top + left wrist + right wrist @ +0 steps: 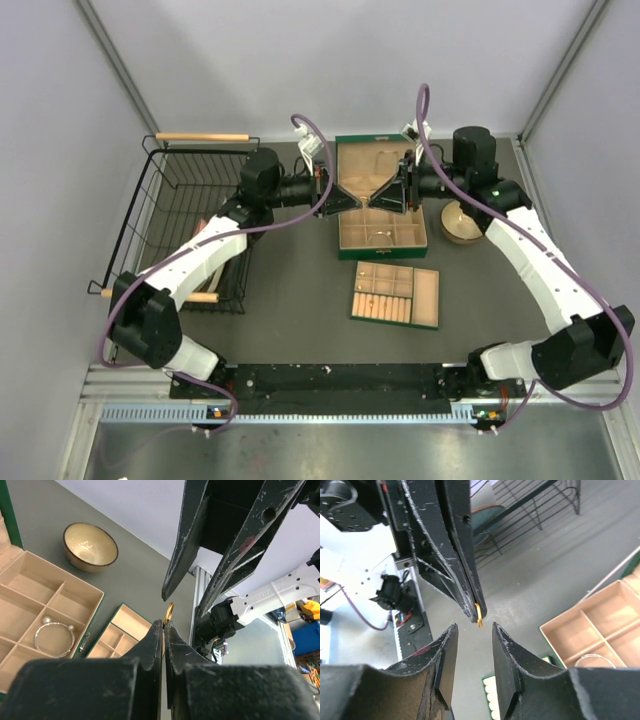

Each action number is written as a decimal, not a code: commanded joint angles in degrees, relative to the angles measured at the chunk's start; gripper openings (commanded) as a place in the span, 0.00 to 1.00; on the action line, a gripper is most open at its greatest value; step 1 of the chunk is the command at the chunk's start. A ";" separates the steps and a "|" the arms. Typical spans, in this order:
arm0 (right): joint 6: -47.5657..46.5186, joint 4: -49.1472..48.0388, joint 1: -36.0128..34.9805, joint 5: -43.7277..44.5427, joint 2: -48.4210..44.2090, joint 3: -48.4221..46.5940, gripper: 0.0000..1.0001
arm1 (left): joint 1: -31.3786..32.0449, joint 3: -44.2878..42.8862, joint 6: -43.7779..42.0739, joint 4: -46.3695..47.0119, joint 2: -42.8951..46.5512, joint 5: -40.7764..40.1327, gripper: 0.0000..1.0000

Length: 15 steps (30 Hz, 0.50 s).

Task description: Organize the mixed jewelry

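A small gold ring (169, 612) stands pinched edge-on between the tips of my left gripper (164, 622), which is shut on it. In the right wrist view the ring (479, 617) pokes out of the left gripper's tip, just above my right gripper (475, 626). The right gripper's jaws stand apart on either side of the ring without touching it. From above, the left gripper (360, 200) and right gripper (378, 199) meet tip to tip over the open green jewelry box (345, 228). No other jewelry piece from the mix but a silver bangle shows clearly.
A tan compartment tray (395, 295) lies in front of the box. A pearl-tipped silver bangle (54, 639) rests in one box compartment. A cream bowl (460, 222) sits to the right and a black wire basket (190, 220) to the left.
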State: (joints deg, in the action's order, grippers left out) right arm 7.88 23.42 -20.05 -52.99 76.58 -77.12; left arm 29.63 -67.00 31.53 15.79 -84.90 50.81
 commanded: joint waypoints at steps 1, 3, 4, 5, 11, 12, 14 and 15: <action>-5.06 3.11 0.36 9.01 -3.80 -1.62 0.35 | 0.08 -5.50 -9.25 -7.15 0.79 1.14 0.00; -4.89 4.00 2.20 11.85 -4.33 -2.24 0.36 | 0.17 -9.35 -14.63 -17.74 0.36 0.53 0.00; -4.63 4.52 3.26 14.47 -4.59 -2.77 0.36 | 0.43 -11.11 -22.05 -22.77 -0.26 -0.17 0.00; -4.19 4.96 5.70 15.97 -5.03 -3.12 0.36 | 0.78 -12.87 -26.56 -27.09 -0.61 -1.66 0.00; -3.57 6.73 13.81 20.30 -6.88 -2.86 0.36 | 11.58 -26.77 -65.94 -56.64 -2.81 -22.57 0.00; -4.09 6.90 15.03 20.21 -7.66 -2.34 0.36 | 14.73 -28.08 -72.07 -58.40 -2.99 -25.64 0.00; -4.80 6.73 15.48 20.91 -8.37 -0.58 0.36 | 17.91 -29.32 -78.69 -65.08 -4.21 -32.06 0.00; -5.33 6.73 15.83 21.17 -8.89 0.04 0.35 | 20.97 -29.59 -84.82 -66.66 -4.57 -34.26 0.00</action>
State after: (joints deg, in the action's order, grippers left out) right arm 4.56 30.17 -5.17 -33.95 71.24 -77.60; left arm 43.55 -93.71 -25.65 -33.63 -87.81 30.57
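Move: The gold ring is already in the left fingertips, with the organizer tray's middle about 19 cm back from the left hand, 10 cm to its right and 27 cm below; the jewelry box's compartments lie level with that hand, some 7 cm to its right and 25 cm down. From the empty right hand the ring is roughly 2 cm to the left at the same height, the organizer tray 19 cm back and 8 cm right, and the bowl about 27 cm right, level with it, both far below. Fingers still about a third open, the right hand backs away from the ring, sweeping some 12 cm right and half as far forward at an even height over the jewelry box while it turns about 30 degrees clockwise. The left hand keeps the ring pinched and, after rising about a centimetre, starts back and right towards the organizer tray by a couple of centimetres, sinking again as its wrist rolls some 40 degrees and its fingers tip from level to slanting downward. ##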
